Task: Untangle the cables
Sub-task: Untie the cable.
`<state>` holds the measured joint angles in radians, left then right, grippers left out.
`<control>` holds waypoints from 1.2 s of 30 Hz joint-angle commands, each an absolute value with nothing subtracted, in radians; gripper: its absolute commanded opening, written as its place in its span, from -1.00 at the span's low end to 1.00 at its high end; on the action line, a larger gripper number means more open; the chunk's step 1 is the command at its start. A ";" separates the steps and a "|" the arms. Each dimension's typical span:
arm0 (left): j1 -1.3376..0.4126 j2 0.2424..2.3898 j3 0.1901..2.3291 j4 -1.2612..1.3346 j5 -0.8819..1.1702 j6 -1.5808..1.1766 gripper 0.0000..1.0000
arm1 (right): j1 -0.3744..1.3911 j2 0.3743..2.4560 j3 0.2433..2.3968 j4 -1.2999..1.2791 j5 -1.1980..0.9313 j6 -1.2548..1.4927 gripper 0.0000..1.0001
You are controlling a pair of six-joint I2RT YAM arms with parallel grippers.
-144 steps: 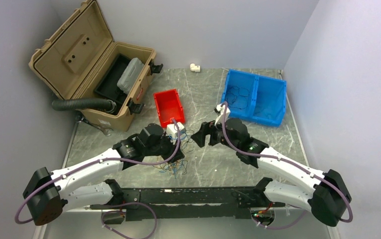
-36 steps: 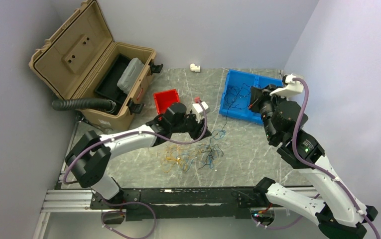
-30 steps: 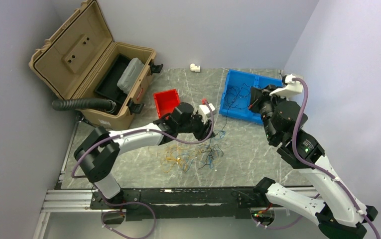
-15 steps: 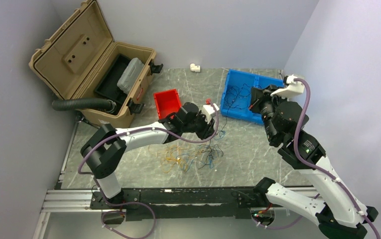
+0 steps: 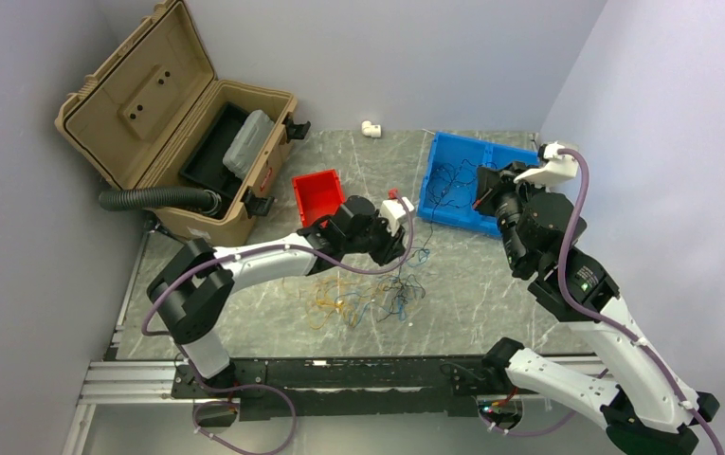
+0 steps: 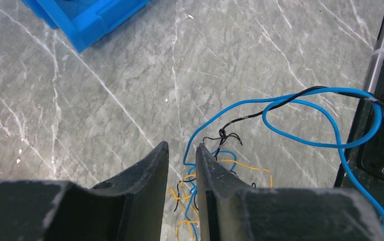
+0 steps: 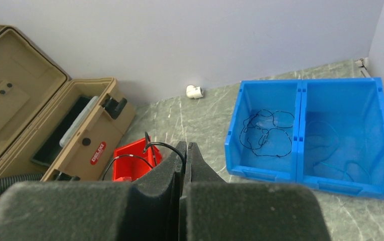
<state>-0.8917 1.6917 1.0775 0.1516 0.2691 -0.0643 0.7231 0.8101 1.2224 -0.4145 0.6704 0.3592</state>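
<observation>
The cables [image 5: 368,299], thin orange-yellow, blue and dark loops, lie tangled on the marble table in front of the arms. My left gripper [image 5: 399,249] hangs over the tangle's far right edge. In the left wrist view its jaws [image 6: 182,148] stand a narrow gap apart, open, with a blue cable [image 6: 300,118] and yellow strands [image 6: 252,168] on the table beneath the gap. My right gripper [image 5: 480,190] is raised beside the blue bin [image 5: 529,226]. It is shut [image 7: 185,144] on a dark cable [image 7: 129,156] that arcs out to the left.
The blue bin's [image 7: 300,85] left compartment holds a dark cable [image 7: 265,130]. A small red bin [image 5: 316,185] stands left of the left wrist. An open tan case [image 5: 140,104] with a black ribbed hose [image 5: 150,198] fills the back left. A white fitting [image 5: 370,127] lies by the back wall.
My left gripper slid right over the tangle's far edge, then eased slightly back. The right arm has risen with the dark cable.
</observation>
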 commanded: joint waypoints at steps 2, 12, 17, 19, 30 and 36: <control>-0.895 1.658 1.093 0.167 0.245 -0.033 -0.38 | 0.722 0.808 1.245 -0.407 0.663 0.361 -1.00; -0.900 1.718 1.142 0.169 0.270 -0.040 -0.39 | 0.723 0.811 1.251 -0.407 0.667 0.356 -1.00; -0.916 1.754 1.155 0.187 0.285 -0.054 -0.39 | 0.721 0.815 1.253 -0.405 0.672 0.353 -1.00; -0.923 1.777 1.162 0.192 0.276 -0.058 -0.42 | 0.722 0.813 1.252 -0.403 0.673 0.353 -1.00; -0.906 1.787 1.145 0.240 0.256 -0.170 -1.00 | 0.722 0.816 1.233 -0.416 0.702 0.356 -1.00; -0.627 1.578 0.930 0.360 0.518 -0.393 -1.00 | 0.718 0.796 1.162 -0.549 0.855 0.432 -1.00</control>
<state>-0.8040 1.7405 1.0248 0.2546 0.3748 -0.2390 0.7231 0.8154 1.2106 -0.4397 0.7254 0.3691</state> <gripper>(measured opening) 0.016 0.010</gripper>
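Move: The blue cable strand passes just beyond the left hand's parted fingertips, about 2 cm to its right and 4 cm below, level with it fore and aft. The small black knot is some 3 cm back, 4 cm right and 7 cm below the left hand; the cable tangle lies 3 cm back and 13 cm below. From the right hand, already holding the black cable, that strand is roughly 12 cm left and 32 cm below, level fore and aft. Down and slightly to the right, after a brief near-standstill, the left hand sinks about 4 cm to the blue strand and shuts its part-open fingers, pinching it between the tips. Then it turns back sharply, going left some 3 cm and also up and forward, the wrist starting to swing. The right hand keeps its grip on the black cable and only at the end eases about 1 cm down and right. ##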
